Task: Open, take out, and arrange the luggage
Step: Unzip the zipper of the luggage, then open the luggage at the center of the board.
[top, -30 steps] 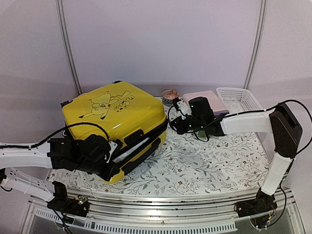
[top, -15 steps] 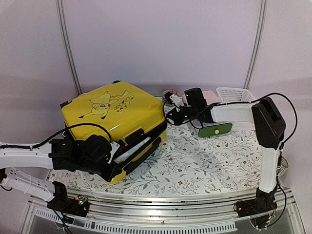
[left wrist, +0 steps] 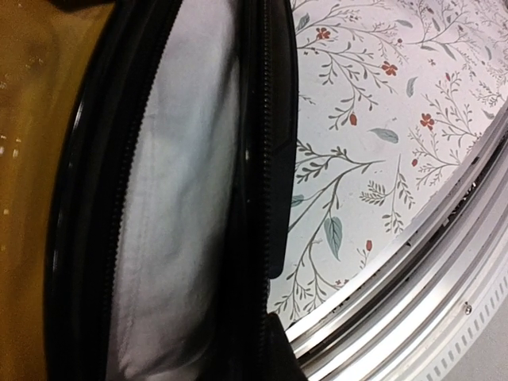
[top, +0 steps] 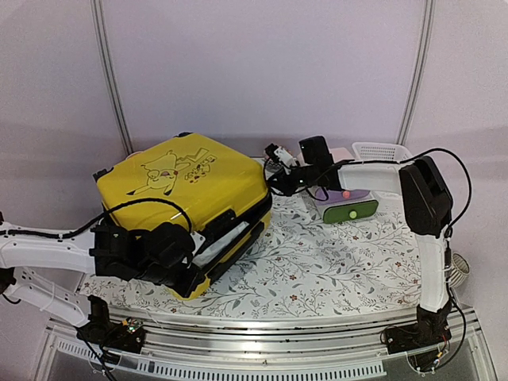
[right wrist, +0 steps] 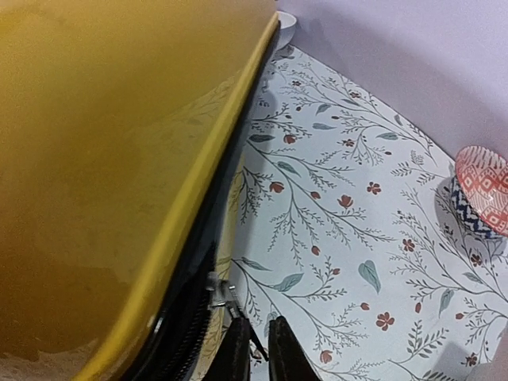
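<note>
The luggage (top: pixel 182 182) is a glossy yellow suitcase lying flat on the left of the table, its seam parted along the front. In the left wrist view, grey-white fabric (left wrist: pixel 182 198) shows in that gap beside the yellow shell (left wrist: pixel 24 198). My left gripper (top: pixel 184 266) sits against the front corner's black zipper edge, shut; one finger (left wrist: pixel 279 353) shows, and any hold is hidden. My right gripper (top: pixel 274 176) is at the back right corner. Its fingertips (right wrist: pixel 258 353) stand slightly open, with the metal zipper pull (right wrist: pixel 221 290) trailing into the narrow gap beside the shell (right wrist: pixel 95 159).
A pink-and-green drawer box (top: pixel 349 208) stands right of the suitcase under the right forearm. A white mesh basket (top: pixel 379 151) is at the back right. A small patterned bowl (right wrist: pixel 482 190) sits near the right gripper. The metal rail (left wrist: pixel 413 317) runs along the near edge.
The right gripper moved a little back and left beside the suitcase's back right corner, and its jaws parted a little. The suitcase shifted slightly left. The left gripper stayed at the front corner.
</note>
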Controlling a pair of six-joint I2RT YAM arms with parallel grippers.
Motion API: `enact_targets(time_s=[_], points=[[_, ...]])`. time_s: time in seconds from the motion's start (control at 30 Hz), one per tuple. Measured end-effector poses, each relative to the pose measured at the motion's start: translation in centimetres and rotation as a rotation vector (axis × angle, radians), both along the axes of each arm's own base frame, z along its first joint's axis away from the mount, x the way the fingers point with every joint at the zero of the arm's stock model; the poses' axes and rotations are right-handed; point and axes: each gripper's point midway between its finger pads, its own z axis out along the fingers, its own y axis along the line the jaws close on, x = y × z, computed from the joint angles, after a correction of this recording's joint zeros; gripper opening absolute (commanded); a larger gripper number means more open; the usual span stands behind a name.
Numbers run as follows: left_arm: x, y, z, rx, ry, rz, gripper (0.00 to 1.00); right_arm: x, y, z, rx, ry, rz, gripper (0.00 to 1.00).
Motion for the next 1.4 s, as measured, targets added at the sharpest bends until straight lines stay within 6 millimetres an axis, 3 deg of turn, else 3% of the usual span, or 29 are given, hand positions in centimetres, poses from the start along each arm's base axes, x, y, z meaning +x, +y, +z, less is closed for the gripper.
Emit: enact_targets(time_s=[0.07, 0.27, 0.4, 0.63, 0.77, 0.87, 1.03, 1.2, 1.3, 1.4], points=[[0.1, 0.0, 0.0, 0.010, -0.004, 0.002, 0.00, 0.6, -0.5, 0.3, 0.011, -0.001, -0.013, 0.26], [0.3, -0.8, 0.0, 0.008, 0.007, 0.032, 0.00, 2.6, -4.5, 1.6, 0.060, 0.030, -0.124, 0.36], [0.7, -2.1, 0.1, -0.032, 0.020, 0.064, 0.00, 2.4, -7.3, 4.5, 0.075, 0.005, -0.216, 0.39], [3.4, -7.1, 0.2, -0.034, 0.020, 0.139, 0.00, -1.0, -9.0, 12.0, 0.167, -0.079, -0.247, 0.42], [7.0, -10.9, 0.3, -0.040, 0.006, 0.213, 0.00, -3.7, -10.0, 14.5, 0.210, -0.097, -0.241, 0.43], [9.1, -12.6, 0.4, -0.069, 0.002, 0.243, 0.06, -5.4, -10.8, 15.5, 0.231, -0.104, -0.234, 0.43], [12.1, -14.8, 0.8, -0.137, -0.001, 0.225, 0.34, -7.6, -11.8, 15.8, 0.255, -0.089, -0.238, 0.45], [14.2, -16.8, 3.0, -0.213, -0.014, 0.159, 0.45, -8.8, -11.8, 14.5, 0.264, -0.034, -0.219, 0.49], [14.5, -18.3, 7.1, -0.326, -0.057, 0.085, 0.45, -9.9, -11.7, 12.0, 0.257, 0.031, -0.200, 0.51], [13.4, -18.8, 13.9, -0.477, -0.118, 0.003, 0.45, -11.0, -11.7, 9.4, 0.243, 0.100, -0.183, 0.53]])
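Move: The left hand's shut fingers are at the open seam on the luggage's near corner, with the luggage's middle about 18 cm ahead and 3 cm to the left. The right hand has the zipper pull's tail at its fingertips, the pull some 2 cm ahead and 3 cm left. From the right hand, the drawer box is roughly 19 cm right and 2 cm back, and the bowls about 12 cm ahead and 2 cm right. The left fingers, still shut at the near-corner seam, drag that corner some 17 cm right and 14 cm forward, then open and lift clear by about 13 cm. Meanwhile the right hand opens wider, lets go of the zipper pull and draws off rightward, up and back towards the drawer box's front, sinking a little at the end. ##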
